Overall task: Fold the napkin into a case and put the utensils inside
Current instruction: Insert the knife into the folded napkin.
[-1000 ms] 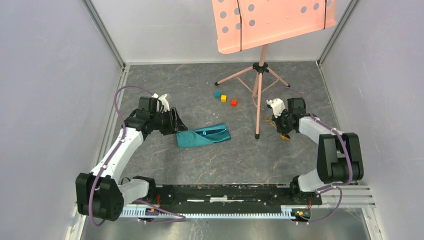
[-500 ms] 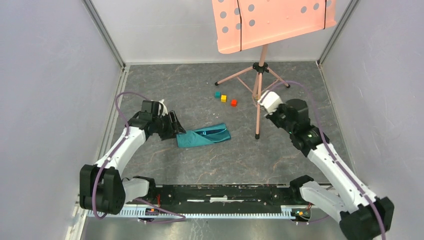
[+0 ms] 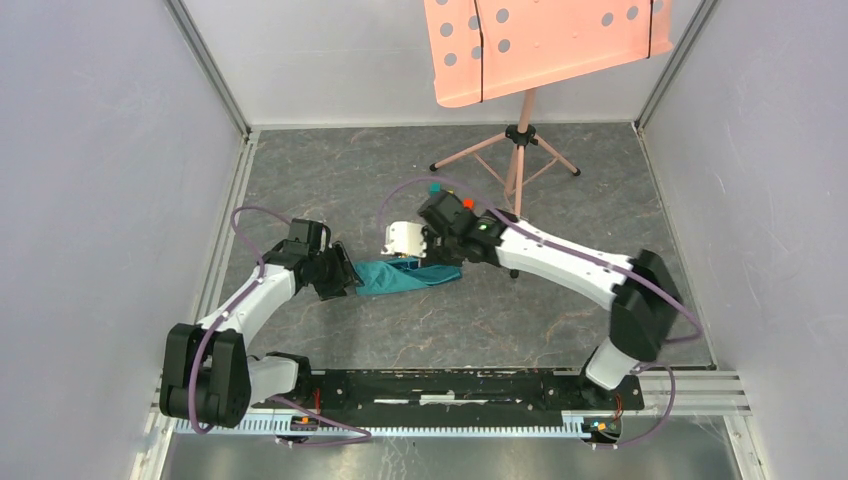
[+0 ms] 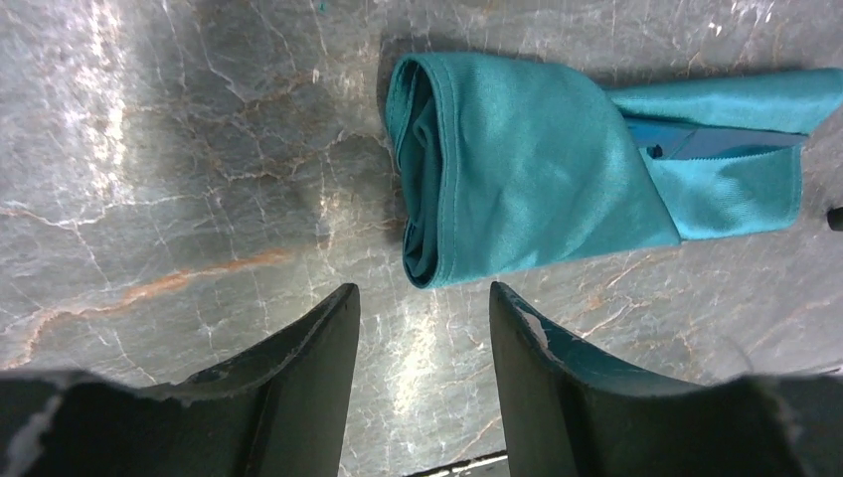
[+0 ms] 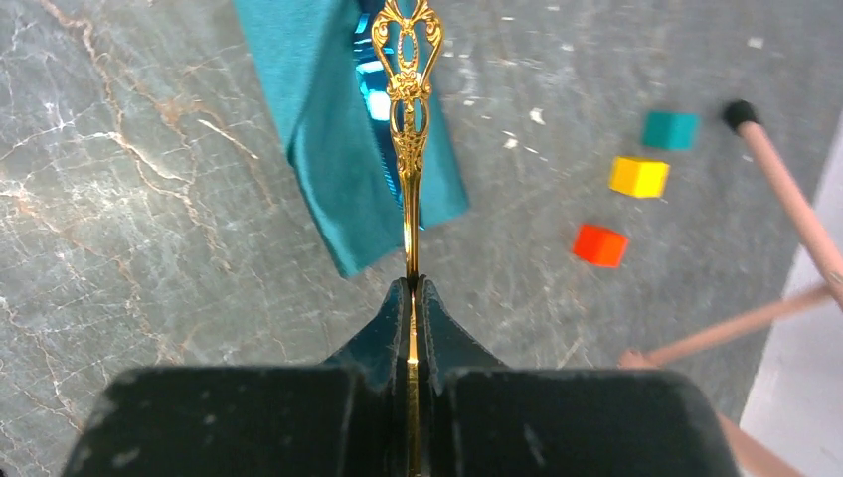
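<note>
The teal-green napkin lies folded as a slim case [image 3: 410, 275] [image 4: 527, 179] on the table. A bright blue utensil [image 4: 696, 144] [image 5: 373, 89] peeks out of the case's open right end. My left gripper [image 3: 345, 280] [image 4: 422, 288] stands open just off the rolled left end, touching nothing. My right gripper [image 3: 432, 252] [image 5: 412, 283] is shut on the thin stem of the golden utensil [image 5: 408, 99]. The utensil's ornate handle points out over the case's open end. Its bowl is hidden behind the fingers.
A pink music stand [image 3: 520, 150] rises behind the case, one foot [image 5: 741, 114] near three small cubes: teal [image 5: 670, 129], yellow [image 5: 638, 176], red-orange [image 5: 599, 244]. Grey walls close in the table on three sides.
My right arm swung from right of the stand's leg across to above the case, carrying the golden utensil. My left gripper shifted nearer and closer to the case's left end.
</note>
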Controlling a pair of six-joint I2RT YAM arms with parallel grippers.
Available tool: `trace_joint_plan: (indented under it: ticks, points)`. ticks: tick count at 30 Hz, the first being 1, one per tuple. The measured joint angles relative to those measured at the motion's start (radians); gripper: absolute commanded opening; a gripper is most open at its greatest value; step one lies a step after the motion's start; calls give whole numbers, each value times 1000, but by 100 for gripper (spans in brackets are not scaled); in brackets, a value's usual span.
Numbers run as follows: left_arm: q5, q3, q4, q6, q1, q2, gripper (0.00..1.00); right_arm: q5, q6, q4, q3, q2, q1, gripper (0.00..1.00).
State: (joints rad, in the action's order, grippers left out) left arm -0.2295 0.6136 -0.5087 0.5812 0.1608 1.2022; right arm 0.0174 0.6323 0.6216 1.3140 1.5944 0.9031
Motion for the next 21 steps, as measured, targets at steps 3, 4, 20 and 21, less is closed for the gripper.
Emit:
trace_joint_plan:
  ticks: [3, 4, 20, 21]
  points:
    - [19, -2, 19, 0, 0, 0, 60, 1, 17, 47, 55, 119, 27, 0]
    - [20, -2, 27, 0, 0, 2, 61, 2, 21, 58, 64, 150, 32, 0]
    - [43, -3, 93, 0, 0, 81, 52, 92, 32, 97, 56, 260, 32, 0]
    - [44, -4, 98, 0, 0, 81, 52, 92, 32, 95, 56, 265, 32, 0]
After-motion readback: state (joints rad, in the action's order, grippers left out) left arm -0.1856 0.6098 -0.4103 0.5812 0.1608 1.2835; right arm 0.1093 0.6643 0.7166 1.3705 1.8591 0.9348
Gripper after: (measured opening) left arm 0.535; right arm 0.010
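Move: The right hand, holding the gold utensil with its handle end leading left, has the folded napkin's middle about 6 cm to its left, 1 cm back and some 14 cm below. The blue knife already lying in it is roughly 2 cm left and level; the red cube stands 12 cm ahead and 6 cm right, the yellow 14 cm ahead and 2 cm right. From the left hand the napkin's middle is about 10 cm right, 3 cm ahead and 3 cm below. The right hand keeps the gold utensil pinched and sinks about 9 cm towards the right half of the folded napkin, fast at first and then easing almost to a stop, while its wrist tips some 15 to 20 degrees so that the left side and the leading handle end dip. Meanwhile the left hand, fingers still about half open, edges some 2 cm forward and a little over 1 cm down, bringing its right finger over the napkin's near left corner, though contact there can't be made out. ##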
